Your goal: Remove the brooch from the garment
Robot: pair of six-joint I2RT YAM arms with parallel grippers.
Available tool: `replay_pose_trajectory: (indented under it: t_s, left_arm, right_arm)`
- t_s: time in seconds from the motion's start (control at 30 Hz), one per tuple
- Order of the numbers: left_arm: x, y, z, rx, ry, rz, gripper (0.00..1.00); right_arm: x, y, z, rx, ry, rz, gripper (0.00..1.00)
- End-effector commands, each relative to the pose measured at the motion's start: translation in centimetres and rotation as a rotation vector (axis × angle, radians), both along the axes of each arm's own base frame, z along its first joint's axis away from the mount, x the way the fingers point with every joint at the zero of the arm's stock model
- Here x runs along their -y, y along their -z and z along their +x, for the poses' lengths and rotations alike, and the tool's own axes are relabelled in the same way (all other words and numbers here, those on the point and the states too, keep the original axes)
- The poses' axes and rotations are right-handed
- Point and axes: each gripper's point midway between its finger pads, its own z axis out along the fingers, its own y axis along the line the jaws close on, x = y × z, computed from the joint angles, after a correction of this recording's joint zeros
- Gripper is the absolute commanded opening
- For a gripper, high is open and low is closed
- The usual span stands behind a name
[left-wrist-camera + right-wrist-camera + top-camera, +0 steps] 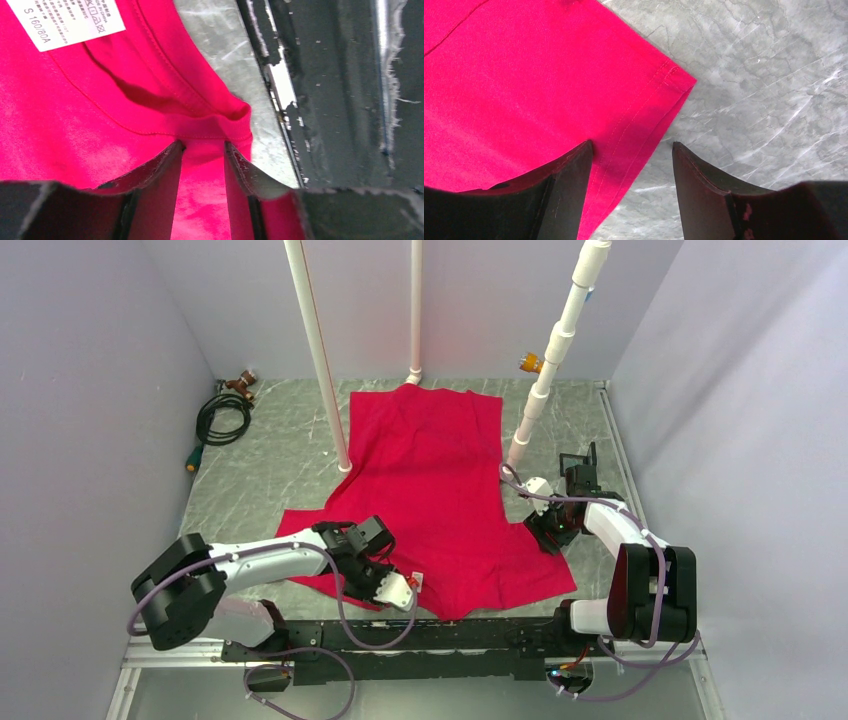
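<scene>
The garment (430, 490), a bright red T-shirt, lies flat on the table with its neckline toward the arms. Its white label (416, 580) shows at the collar and fills the top left of the left wrist view (65, 20). The brooch is not visible in any view. My left gripper (398, 592) is over the collar (215, 117), its jaws a narrow gap apart with red cloth between the fingertips (175, 152). My right gripper (548, 536) is open over the right sleeve's hem corner (659, 95), one finger above the cloth and the other above bare table.
Three white pipe posts (320, 350) stand around the far part of the shirt. A coiled black hose (222, 418) lies at the back left. The black base rail (345, 100) runs just beyond the collar. Grey walls close in both sides.
</scene>
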Motion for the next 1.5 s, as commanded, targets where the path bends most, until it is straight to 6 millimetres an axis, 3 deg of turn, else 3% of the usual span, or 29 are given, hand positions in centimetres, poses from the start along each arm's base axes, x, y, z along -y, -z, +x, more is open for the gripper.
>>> replay_pose_trajectory:
  t_s: [0.0, 0.17, 0.33, 0.37, 0.4, 0.43, 0.57, 0.8, 0.97, 1.13, 1.27, 1.37, 1.47]
  left_arm:
    - [-0.1, -2.1, -1.8, -0.122, -0.026, -0.047, 0.45]
    - [-0.2, -6.5, 0.6, -0.147, -0.162, -0.201, 0.56]
    - [-3.1, -9.1, 4.2, -0.087, -0.342, -0.310, 0.69]
    - [-3.8, -9.9, 5.1, -0.078, -0.390, -0.341, 0.74]
    - [-4.4, -10.5, 5.7, -0.075, -0.434, -0.370, 0.93]
    - [-5.6, -11.2, 6.9, -0.060, -0.503, -0.397, 0.99]
    - [-9.2, -13.8, 9.9, -0.029, -0.718, -0.513, 0.99]
    - [-16.3, -16.8, 13.8, -0.099, -1.108, -0.665, 1.00]
    - [-22.3, -16.9, 16.4, -0.190, -1.313, -0.708, 0.99]
    - [-27.8, -15.1, 19.1, -0.253, -1.556, -0.796, 1.00]
    - [-29.9, -12.8, 19.7, -0.132, -1.687, -0.741, 1.00]
    - [-31.0, -12.0, 20.0, 0.044, -1.762, -0.645, 1.00]
    - [-30.5, -11.9, 20.1, 0.176, -1.765, -0.575, 0.99]
  right_arm:
    - [3.1, 0.8, 0.8, 0.023, -0.013, -0.154, 0.62]
    - [3.8, -0.2, 1.6, 0.061, -0.010, -0.176, 0.70]
    - [2.8, -2.5, 2.4, 0.119, -0.016, -0.122, 0.84]
    - [2.6, -3.1, 2.6, 0.140, -0.019, -0.114, 0.86]
    - [2.5, -3.8, 2.8, 0.161, -0.022, -0.106, 0.88]
    - [2.3, -4.6, 3.0, 0.192, -0.022, -0.098, 0.90]
    - [1.1, -7.5, 3.6, 0.261, -0.016, -0.032, 1.00]
    - [-1.1, -12.7, 5.5, 0.397, 0.066, 0.124, 1.00]
    - [-3.2, -15.1, 7.0, 0.449, 0.169, 0.301, 1.00]
    - [-3.6, -14.3, 8.1, 0.456, 0.295, 0.413, 1.00]
    - [-2.4, -12.7, 8.4, 0.408, 0.379, 0.444, 1.00]
    - [-0.2, -12.1, 8.9, 0.389, 0.463, 0.438, 1.00]
    - [1.1, -11.2, 9.0, 0.376, 0.516, 0.427, 1.00]
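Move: My left hand is down on the garment by the left end of the neckline. The white label lies about 4 cm ahead and 7 cm right of it, the left cuff some 12 cm ahead and 26 cm left, and the brooch some 30 cm ahead and 42 cm right. My right hand is low over the right cuff, with the brooch in its black stand roughly 16 cm ahead and 5 cm right, and the white pole's foot about 14 cm ahead and 10 cm left. I leave the garment with both hands, opening them wide. My left hand comes free of the neckline and swings nearly 30 cm left and 18 cm forward over the left sleeve, rising about 16 cm, then sinking some 6, while turning about a quarter-turn counter-clockwise. My right hand slides a little right, then climbs about 13 cm off the cuff while going 8 cm forward, then dips slightly, turning clockwise. ##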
